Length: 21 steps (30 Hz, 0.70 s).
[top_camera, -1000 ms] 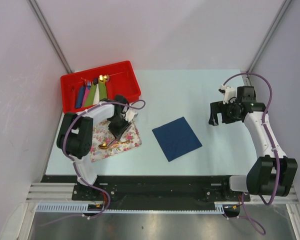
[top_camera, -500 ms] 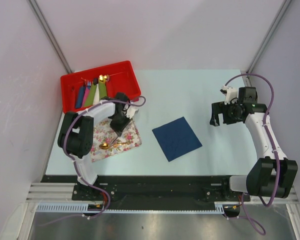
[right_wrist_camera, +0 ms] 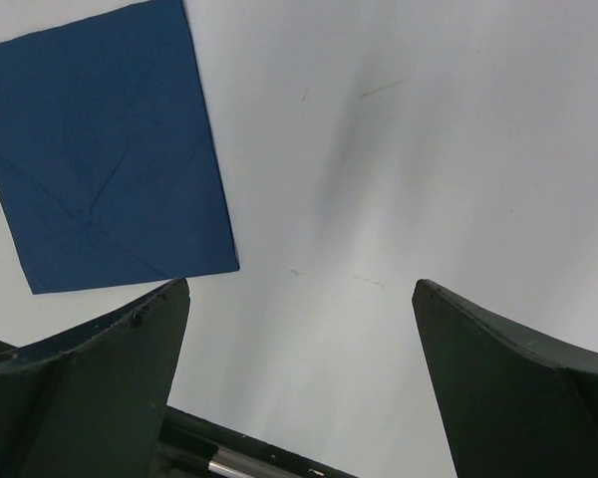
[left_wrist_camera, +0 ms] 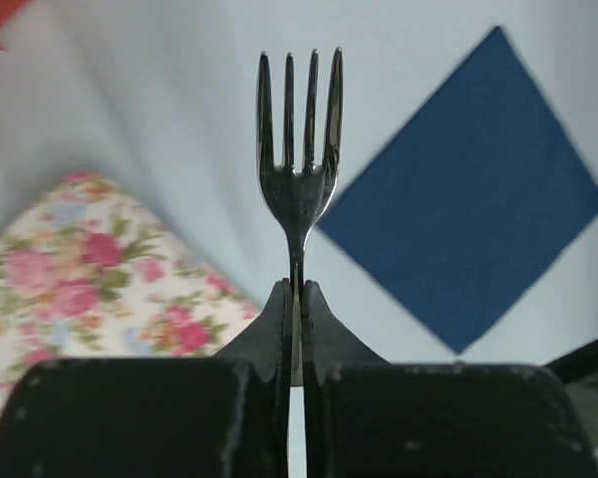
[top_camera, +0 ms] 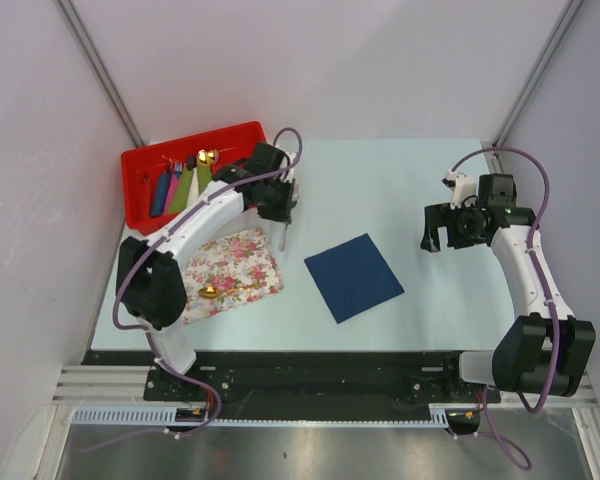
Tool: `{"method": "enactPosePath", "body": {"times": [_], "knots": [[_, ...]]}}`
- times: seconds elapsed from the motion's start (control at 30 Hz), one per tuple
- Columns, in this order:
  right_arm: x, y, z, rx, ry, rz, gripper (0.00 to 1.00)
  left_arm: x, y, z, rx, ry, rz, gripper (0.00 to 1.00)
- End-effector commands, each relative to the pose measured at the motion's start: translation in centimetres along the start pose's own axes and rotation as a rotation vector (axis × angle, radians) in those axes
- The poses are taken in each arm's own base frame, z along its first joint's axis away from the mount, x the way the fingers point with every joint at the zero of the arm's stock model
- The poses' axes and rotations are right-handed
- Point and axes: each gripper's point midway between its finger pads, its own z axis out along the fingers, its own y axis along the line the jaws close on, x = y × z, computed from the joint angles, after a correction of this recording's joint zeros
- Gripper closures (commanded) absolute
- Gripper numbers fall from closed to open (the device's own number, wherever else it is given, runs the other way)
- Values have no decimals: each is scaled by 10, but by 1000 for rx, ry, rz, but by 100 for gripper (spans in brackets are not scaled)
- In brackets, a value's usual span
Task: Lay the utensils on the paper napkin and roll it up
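My left gripper (left_wrist_camera: 298,291) is shut on the handle of the silvery fork (left_wrist_camera: 298,149), whose tines point away from the wrist camera. In the top view the left gripper (top_camera: 280,212) hangs over the bare table between the flowered tray and the navy paper napkin (top_camera: 354,276), with the fork (top_camera: 281,234) pointing down. The gold spoon (top_camera: 225,290) lies on the tray. The napkin (left_wrist_camera: 468,204) lies flat and unrolled. My right gripper (top_camera: 435,232) stands open above the table to the right of the napkin (right_wrist_camera: 105,149), with nothing between its fingers.
A pink-flowered tray (top_camera: 220,258) lies at the front left. Behind it a red bin (top_camera: 240,150) holds several coloured rolls (top_camera: 184,184) with gold tips. The light blue table (top_camera: 380,190) ends at a black rail in front.
The left gripper closed on the fork on the tray, lifted it and swung up and right, off the tray. The spoon stayed on the tray. The right arm barely moved.
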Motion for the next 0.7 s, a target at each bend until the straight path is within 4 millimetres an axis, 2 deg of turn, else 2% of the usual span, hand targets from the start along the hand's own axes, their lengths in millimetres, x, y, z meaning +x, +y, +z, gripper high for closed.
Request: {"method": "enactPosePath", "body": {"times": [0.0, 0.03, 0.07, 0.13, 0.17, 0.2, 0.23, 0.27, 0.3, 0.33, 0.53, 0.67], "knots": [[-15, -4, -9, 23, -53, -12, 0, -9, -72, 15, 136, -5, -194, 100], [-15, -4, -9, 24, -53, -11, 0, -5, -92, 19, 152, 5, -169, 100], [-15, -5, -9, 24, -55, -8, 0, -2, -95, 30, 123, 15, -163, 100], [-14, -6, -7, 22, -58, 2, 0, -2, -122, 36, 156, 16, -150, 100], [-14, -6, -7, 21, -60, 7, 0, 4, -129, 51, 158, 44, -150, 100], [-15, -8, -7, 24, -63, 13, 0, -4, -144, 50, 197, 34, -144, 100], [-15, -9, -8, 25, -63, 14, 0, -1, -158, 53, 207, 44, -116, 100], [-15, -10, -8, 30, -63, 16, 0, 10, -159, 70, 176, 87, -97, 100], [-15, -12, -8, 35, -61, 19, 0, -2, -169, 68, 181, 51, -74, 100], [-16, -14, -9, 41, -63, 21, 0, 2, -178, 72, 175, 54, -51, 100], [-19, -16, -6, 38, -58, 28, 0, 9, -197, 100, 140, 61, 24, 100], [-20, -16, -5, 37, -55, 31, 0, 10, -195, 116, 112, 59, 45, 100]]}}
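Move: The left hand, already holding the fork, has the middle of the navy napkin roughly 21 cm to its right, 9 cm back and 14 cm below. The floral cloth lies about 16 cm to the hand's left and 9 cm back, with the gold spoon on it some 13 cm left and 12 cm back. From the right hand, the napkin's middle is about 25 cm left, 6 cm back and 14 cm below. Still pinching the fork by its handle, the shut left fingers carry it to the robot's right, some 21 cm, away from the floral cloth and in over the navy napkin. The hand sinks about 6 cm and eases back some 4 cm on the way, slowing towards the end, with only about a 10 degree change of wrist attitude. ##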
